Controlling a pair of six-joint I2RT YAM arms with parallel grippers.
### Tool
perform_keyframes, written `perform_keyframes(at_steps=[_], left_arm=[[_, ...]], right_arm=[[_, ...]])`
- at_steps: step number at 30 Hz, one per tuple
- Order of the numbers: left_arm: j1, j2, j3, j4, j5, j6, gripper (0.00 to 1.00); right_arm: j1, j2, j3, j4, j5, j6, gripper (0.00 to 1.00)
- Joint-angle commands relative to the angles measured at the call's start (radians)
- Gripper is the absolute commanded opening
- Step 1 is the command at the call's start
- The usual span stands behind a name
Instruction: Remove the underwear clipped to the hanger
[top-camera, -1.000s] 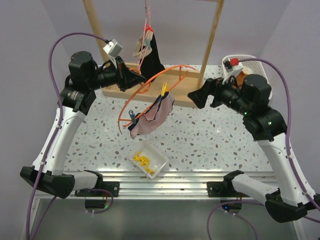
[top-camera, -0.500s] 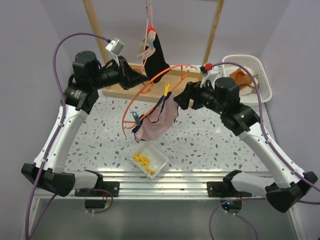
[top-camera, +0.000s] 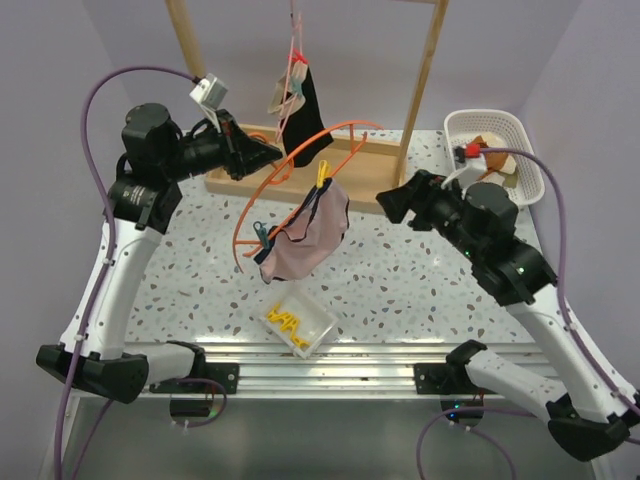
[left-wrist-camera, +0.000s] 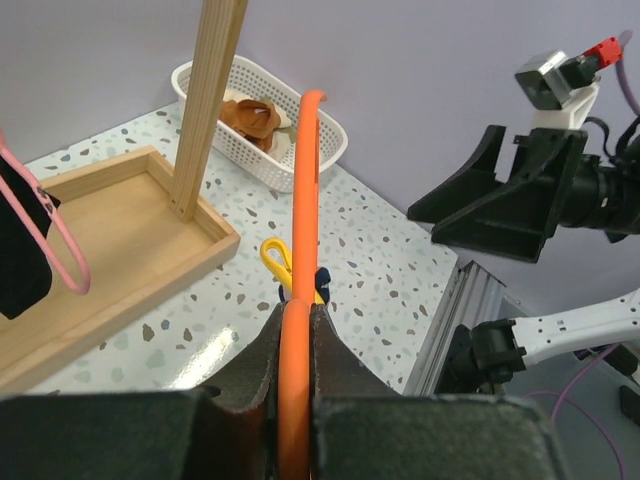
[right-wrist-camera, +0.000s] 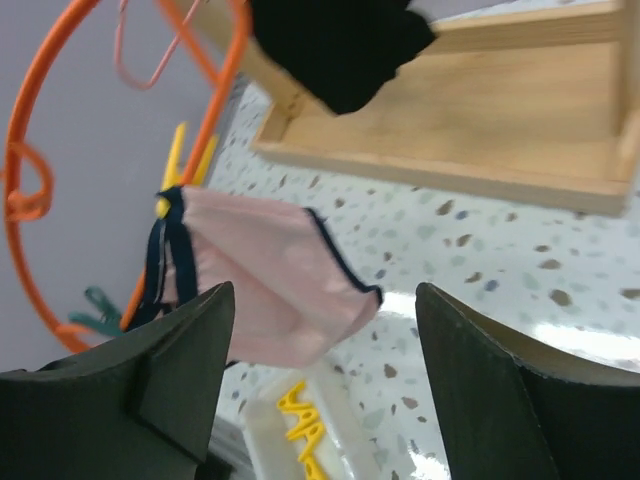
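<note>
My left gripper (top-camera: 270, 152) is shut on the orange hanger (top-camera: 300, 165) and holds it above the table; the hanger's rod runs between its jaws (left-wrist-camera: 298, 300). The pale pink underwear with navy trim (top-camera: 305, 240) hangs from it by a yellow clip (top-camera: 322, 178) and a teal clip (top-camera: 262, 233). My right gripper (top-camera: 388, 203) is open and empty, a little right of the pink underwear (right-wrist-camera: 270, 270). The black underwear with beige panels (top-camera: 300, 110) hangs from a pink hanger on the wooden rack.
The wooden rack's tray (top-camera: 350, 175) stands at the back of the table. A white basket (top-camera: 500, 150) with brown cloth sits at the back right. A clear box of yellow clips (top-camera: 298, 320) lies near the front edge, below the pink underwear.
My right gripper swung left up to the pink underwear's edge, then drew back to the right. My left arm shifted slightly left with the hanger still held.
</note>
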Motion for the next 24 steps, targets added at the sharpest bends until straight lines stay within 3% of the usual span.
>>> perform_keyframes(at_steps=[1,5,9,13,17,20,21,24], left_arm=[[0.022,-0.032,0.032,0.002,0.086,0.046,0.00],[0.019,-0.055,-0.057,0.087,0.273,0.036,0.00],[-0.002,-0.092,-0.149,0.161,0.454,0.036,0.00],[-0.016,-0.144,-0.229,0.166,0.608,0.062,0.00],[-0.028,-0.201,-0.307,0.181,0.698,0.067,0.00],[-0.036,-0.241,-0.338,0.195,0.740,0.061,0.00],[-0.039,-0.247,-0.341,0.196,0.746,0.059,0.00],[-0.050,-0.267,-0.352,0.213,0.761,0.049,0.00]], right_arm=[[-0.005,-0.093,0.139,-0.323,0.454,0.124,0.78],[-0.005,-0.113,0.281,-0.558,0.741,0.111,0.91],[-0.006,-0.035,0.479,-0.705,0.749,0.078,0.98],[-0.006,0.063,0.588,-0.752,0.687,0.051,0.98],[-0.008,0.190,0.697,-0.799,0.486,0.015,0.98],[-0.018,0.279,0.754,-0.838,0.253,0.005,0.98],[-0.026,0.293,0.754,-0.836,0.101,0.003,0.98],[-0.102,0.341,0.689,-0.798,-0.172,0.007,0.98]])
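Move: The left hand already grips the orange hanger by its neck. The yellow clip hangs from the hanger about 8 cm to its right, 2 cm ahead and 6 cm below; the teal clip is roughly 8 cm back, 2 cm left and 8 cm down. The clip box stands on the table, about 11 cm back, 1 cm right and some 42 cm below. From the empty right hand, the yellow clip is about 12 cm left, 5 cm ahead, near its own height. Drawing back about 16 cm and sinking slightly, the left hand keeps its grip on the hanger and turns it clockwise some 40 degrees, carrying it towards the robot, over the clip box. The empty right hand opens fully as it sweeps right about 16 cm, away from the hanger, rising and easing back; then it swings back left some 10 cm, forward and down, its fingers tipping downward. ##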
